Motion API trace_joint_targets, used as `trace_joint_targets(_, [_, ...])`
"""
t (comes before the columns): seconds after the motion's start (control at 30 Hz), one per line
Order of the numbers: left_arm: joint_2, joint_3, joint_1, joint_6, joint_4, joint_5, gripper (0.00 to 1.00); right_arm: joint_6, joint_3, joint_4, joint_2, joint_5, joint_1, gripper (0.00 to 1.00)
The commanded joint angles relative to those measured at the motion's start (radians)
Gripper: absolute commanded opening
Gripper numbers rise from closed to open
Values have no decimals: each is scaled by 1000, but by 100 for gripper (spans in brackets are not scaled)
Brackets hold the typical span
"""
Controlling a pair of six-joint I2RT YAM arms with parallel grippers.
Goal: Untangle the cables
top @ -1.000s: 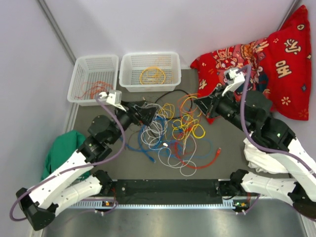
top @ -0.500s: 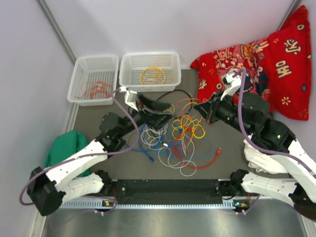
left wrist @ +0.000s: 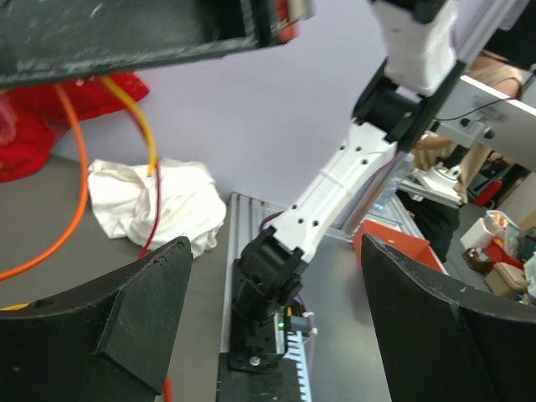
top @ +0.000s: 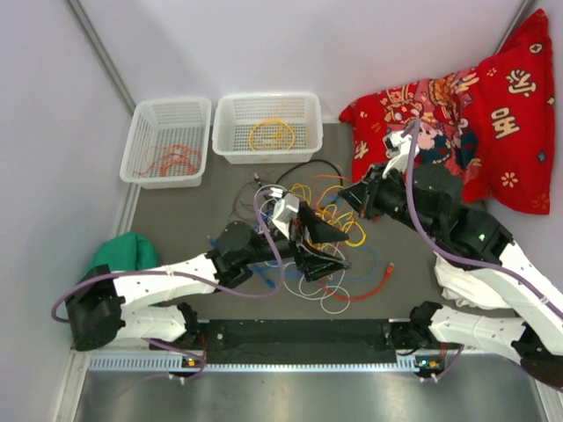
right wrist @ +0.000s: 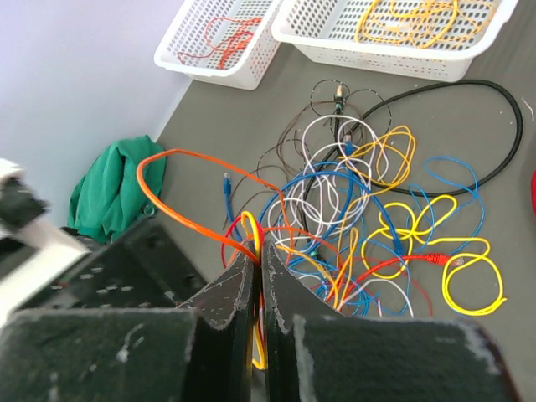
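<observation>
The cables [top: 327,236] lie in a tangle of yellow, blue, white, red and orange loops in the middle of the grey table [top: 176,211]. My left gripper [top: 341,246] hangs open over the tangle's right half, with nothing between its fingers [left wrist: 142,310]. My right gripper [top: 346,195], at the tangle's far right edge, is shut on an orange, a yellow and a red cable [right wrist: 251,239], lifted off the pile. In the left wrist view the orange cable [left wrist: 79,167] and the yellow cable [left wrist: 138,126] hang down from above.
Two white baskets stand at the back: the left one [top: 141,132] holds orange cable, the right one [top: 229,132] yellow cable. A black cable loop [top: 303,167] lies behind the tangle. There is a red cloth [top: 493,105] at the back right, a green cloth [top: 119,255] at left and a white cloth [top: 457,281] at right.
My left arm has swung from beside the baskets rightward and nearer, out over the tangle. The right gripper has shifted slightly left, still shut on its cables.
</observation>
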Motion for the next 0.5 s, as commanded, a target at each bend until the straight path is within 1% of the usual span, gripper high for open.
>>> trace_joint_targets(0.0, [55, 22, -7, 56, 107, -53, 86, 29, 8, 49, -4, -20, 10, 0])
trace_joint_targets(0.17, [100, -11, -7, 128, 159, -199, 87, 50, 19, 56, -1, -54, 10, 0])
trace_joint_targets(0.3, [118, -22, -7, 175, 173, -288, 88, 55, 28, 49, -2, -63, 10, 0])
trace_joint_targets(0.47, [84, -22, -7, 231, 147, -322, 89, 49, 25, 39, -9, -49, 10, 0])
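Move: The cable bundle (orange, yellow, red) is pinched between the right fingertips, right at that hand's point. From the open left hand, the bundle is about 10 cm ahead, level sideways and some 3 cm above, with strands hanging down. About 33 cm below the left hand, the white coil lies some 4 cm to its right, the blue-white heap 20 cm ahead and 7 cm left, the red-plug cable 16 cm right. With the right fingers still pinching the cable bundle and that hand almost still, the left hand sweeps forward about 6 cm, sinking some 3 cm, to bring its wide-open fingers in under the right gripper beside the hanging strands. On the way the wrist swings about 15 degrees counter-clockwise; whether a finger brushes a strand can't be made out. ##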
